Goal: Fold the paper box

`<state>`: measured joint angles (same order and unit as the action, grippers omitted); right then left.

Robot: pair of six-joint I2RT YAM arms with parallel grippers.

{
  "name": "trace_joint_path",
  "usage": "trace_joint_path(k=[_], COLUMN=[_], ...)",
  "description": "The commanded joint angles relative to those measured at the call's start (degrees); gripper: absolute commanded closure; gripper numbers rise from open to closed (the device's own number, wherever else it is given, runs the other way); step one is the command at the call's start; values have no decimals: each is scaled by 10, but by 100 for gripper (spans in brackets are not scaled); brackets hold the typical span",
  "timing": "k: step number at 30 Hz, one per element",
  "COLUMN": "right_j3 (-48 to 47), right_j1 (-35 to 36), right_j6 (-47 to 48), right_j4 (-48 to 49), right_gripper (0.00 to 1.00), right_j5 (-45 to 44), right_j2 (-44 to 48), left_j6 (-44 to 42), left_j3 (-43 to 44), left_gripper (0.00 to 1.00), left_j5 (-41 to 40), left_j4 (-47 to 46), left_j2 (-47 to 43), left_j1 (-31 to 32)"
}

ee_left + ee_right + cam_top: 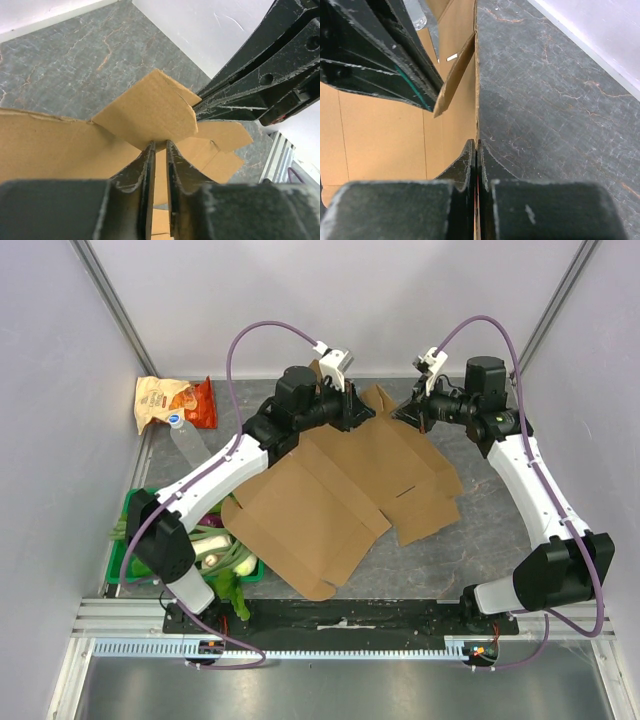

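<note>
The paper box [330, 510] is an unfolded brown cardboard sheet, its far end held up well above the grey table. My left gripper [352, 410] reaches over its far edge. In the left wrist view its jaws [160, 144] stand a narrow slit apart, opening at the lower edge of a raised flap [145, 112]. My right gripper [412, 412] is at the far right corner. In the right wrist view it [476, 142] is shut on the cardboard's edge, which runs edge-on straight into the jaws. The raised flap [455, 70] leans against the left fingers [380, 50].
An orange-and-tan snack bag [175, 405] lies in the back left corner. A green crate [252, 570] with vegetables [215, 550] sits at the near left, under the left arm. White walls close in on three sides. Bare table [500, 540] shows right of the box.
</note>
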<state>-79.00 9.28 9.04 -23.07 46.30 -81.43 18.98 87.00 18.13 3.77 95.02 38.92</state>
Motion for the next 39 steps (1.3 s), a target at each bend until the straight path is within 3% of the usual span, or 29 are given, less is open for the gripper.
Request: trace_joint_path(k=[1,4,7,11,15,20,23,28,34,39], right_j3=[-12,-9,-9,-11,-17,-18,-19,-17,-20,-22], right_j1=[3,3,3,5,4,4,4,5,4,5], right_j6=[0,-2,-4,-5,-2,8,7,8,12,12], right_j4=[36,36,36,37,31,23,21,18,14,14], right_gripper=[100,100,100,100,100,100,100,100,100,100], right_j5=[-2,-2,5,13,8,12,27,39,40,43], right_j2=[22,29,31,33,30,35,34,35,36,32], left_j6=[-7,-64,-101,-120,-97,-138,-186,-240,-297,-314], left_j3=[-13,-71,-190,-299,-319,-313,-261,-216,-192,-146], left_gripper=[74,59,40,22,19,17,23,22,23,20], left_j5=[-8,-68,-119,-126,-73,-51,-49,29,37,101], left_j4=[-18,18,37,28,18,-28,8,19,67,128], left_j2=[-69,-154,-241,-322,-309,-248,-192,-153,-139,-102], left_j1=[1,-2,-16,-52,-130,-161,-173,-189,-192,-228])
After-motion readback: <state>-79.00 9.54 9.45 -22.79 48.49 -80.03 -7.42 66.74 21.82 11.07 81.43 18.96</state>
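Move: The left end of the box's fold lies about 18 cm to the left of the left hand, 3 cm ahead and some 10 cm lower. The small end flap is right at this hand, some 3 cm to its right; the box's far-left panel stands roughly 12 cm left, 8 cm ahead and a little lower. From the right hand, which already grips the box edge, that fold end lies about 23 cm left, 3 cm ahead and 9 cm down. Open the left gripper wide and take it off the small end flap, swinging about 18 cm left, first drawing back some 6 cm, then coming forward and down to the left end of the box's fold. Roll its left side up some 20 degrees and ease up slightly at the end, fingers still open. Keep the right gripper shut on the box edge. ##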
